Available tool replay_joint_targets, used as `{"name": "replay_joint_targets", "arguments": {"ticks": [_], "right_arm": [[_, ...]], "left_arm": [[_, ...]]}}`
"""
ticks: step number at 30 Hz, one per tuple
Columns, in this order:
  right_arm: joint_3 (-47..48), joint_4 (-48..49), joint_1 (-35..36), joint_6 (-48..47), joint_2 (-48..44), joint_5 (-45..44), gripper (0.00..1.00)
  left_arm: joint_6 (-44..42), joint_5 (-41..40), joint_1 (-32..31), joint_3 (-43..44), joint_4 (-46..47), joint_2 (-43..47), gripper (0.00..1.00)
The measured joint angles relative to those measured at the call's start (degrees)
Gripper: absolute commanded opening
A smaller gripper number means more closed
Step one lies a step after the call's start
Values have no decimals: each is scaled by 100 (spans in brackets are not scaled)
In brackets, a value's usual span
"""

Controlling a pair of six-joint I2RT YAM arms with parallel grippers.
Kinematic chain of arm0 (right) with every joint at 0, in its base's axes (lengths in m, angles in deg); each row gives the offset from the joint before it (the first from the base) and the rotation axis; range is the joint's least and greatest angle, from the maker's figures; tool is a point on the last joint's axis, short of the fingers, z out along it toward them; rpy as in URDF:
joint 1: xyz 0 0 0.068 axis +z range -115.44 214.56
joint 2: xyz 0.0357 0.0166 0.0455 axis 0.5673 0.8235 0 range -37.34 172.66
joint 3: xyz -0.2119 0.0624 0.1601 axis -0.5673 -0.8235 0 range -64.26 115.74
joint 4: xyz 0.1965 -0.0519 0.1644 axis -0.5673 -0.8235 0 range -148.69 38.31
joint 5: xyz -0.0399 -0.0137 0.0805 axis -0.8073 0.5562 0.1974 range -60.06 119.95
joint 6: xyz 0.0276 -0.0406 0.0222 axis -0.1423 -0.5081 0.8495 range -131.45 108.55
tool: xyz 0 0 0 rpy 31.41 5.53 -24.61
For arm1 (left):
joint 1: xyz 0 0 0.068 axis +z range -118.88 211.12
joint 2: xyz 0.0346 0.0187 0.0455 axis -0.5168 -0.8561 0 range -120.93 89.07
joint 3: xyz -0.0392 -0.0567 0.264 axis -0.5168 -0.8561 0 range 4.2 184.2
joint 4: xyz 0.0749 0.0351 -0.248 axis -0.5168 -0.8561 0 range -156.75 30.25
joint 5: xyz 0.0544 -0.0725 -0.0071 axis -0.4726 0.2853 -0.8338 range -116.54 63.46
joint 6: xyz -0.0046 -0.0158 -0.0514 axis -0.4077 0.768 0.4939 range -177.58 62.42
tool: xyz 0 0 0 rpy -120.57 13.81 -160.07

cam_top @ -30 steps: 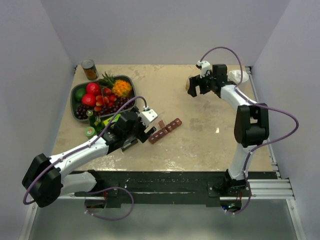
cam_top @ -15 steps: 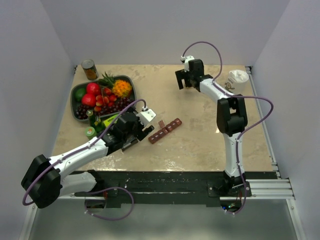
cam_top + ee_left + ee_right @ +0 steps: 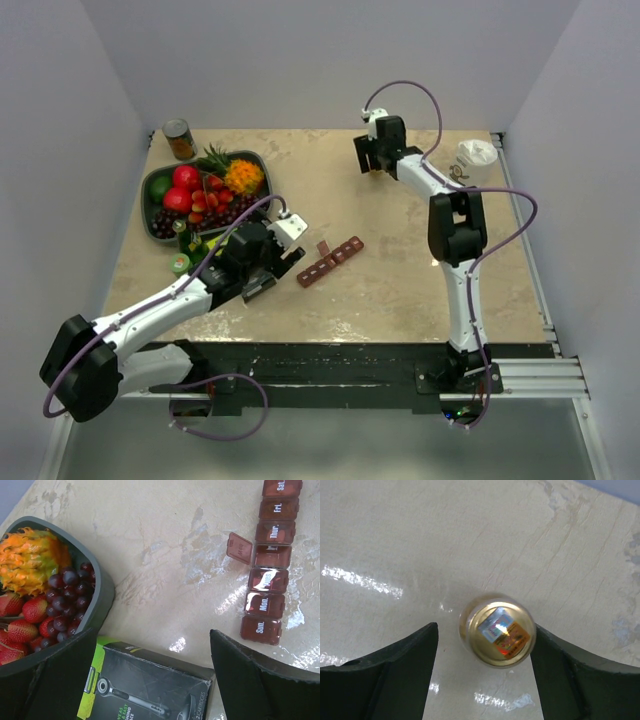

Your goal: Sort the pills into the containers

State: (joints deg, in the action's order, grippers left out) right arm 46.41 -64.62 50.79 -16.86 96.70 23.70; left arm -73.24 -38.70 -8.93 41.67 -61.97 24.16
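The containers are a dark red weekday pill strip [image 3: 330,262] [image 3: 267,575] lying mid-table, with one lid [image 3: 239,547] flipped open. A small clear bottle with a gold cap [image 3: 497,632] stands upright at the back of the table. The pills inside it are hidden under the cap. My right gripper [image 3: 368,160] [image 3: 484,635] hangs over the bottle and straddles it. Its right finger is against the cap's edge and its left finger stands a gap away. My left gripper [image 3: 285,262] [image 3: 152,632] is wide open and holds nothing, just left of the strip.
A dark fruit bowl [image 3: 150,190] [image 3: 102,587] sits at the left with a brown-labelled tin can [image 3: 180,140] behind it. A black-and-green razor box [image 3: 145,685] lies under my left gripper. A white cup [image 3: 477,157] stands at the back right.
My right arm shifted a little left and down over the bottle, and its jaws have narrowed around it. My left gripper shifted slightly and stayed open.
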Motion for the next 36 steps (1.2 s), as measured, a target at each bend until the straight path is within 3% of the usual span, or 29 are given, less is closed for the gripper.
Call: {"name": "replay_joint_targets", "arguments": {"ticks": [2, 4, 5, 10, 17, 28, 32, 36], "right_arm": [[125, 37, 0, -17, 50, 39, 55], [127, 87, 0, -46, 50, 111, 48], [127, 105, 0, -52, 50, 140, 39], [87, 149, 7, -162, 33, 223, 25], [-1377, 313, 26, -402, -990, 564, 21], [-4457, 306, 28, -1139, -3853, 1786, 23], [-5414, 234, 37, -1390, -4592, 2068, 26], [-5744, -131, 37, -1980, -4986, 2439, 37]], "left_arm": [[2, 24, 74, 0, 4, 63, 99], [4, 52, 118, 0, 9, 109, 99], [4, 81, 140, 0, 15, 120, 99], [13, 317, 184, 0, 109, 129, 99], [105, 632, 186, 0, 129, 188, 99], [107, 1567, 216, -234, 525, 1220, 99], [98, 1788, 216, -339, 573, 1429, 99], [7, 1790, 216, -356, 575, 1467, 99]]}}
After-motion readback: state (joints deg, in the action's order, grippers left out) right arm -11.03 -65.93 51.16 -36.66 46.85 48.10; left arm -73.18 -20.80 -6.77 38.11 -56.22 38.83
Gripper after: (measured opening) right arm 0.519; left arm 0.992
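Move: At the far side of the table the pill bottle stands between the right hand's open fingers, about 1 cm ahead and 1 cm left of the hand point, its middle some 2 cm below. The pill organizer, to which it is next taken, lies roughly 26 cm back and 14 cm left, 5 cm lower; the white canister is about 29 cm to the right, nearly level. From the left hand the bottle is some 31 cm ahead, 26 cm right and 7 cm lower. Closing on the pill bottle, the right fingers pinch its upper part, then the arm draws it back some 25 cm towards the pill organizer's Sat. end, rising about 3 cm on the way and easing down again while turning some 30 degrees counter-clockwise. The wide-open left hand rises about 7 cm, easing back and right with a clockwise turn and a roll, its left side dipping. ##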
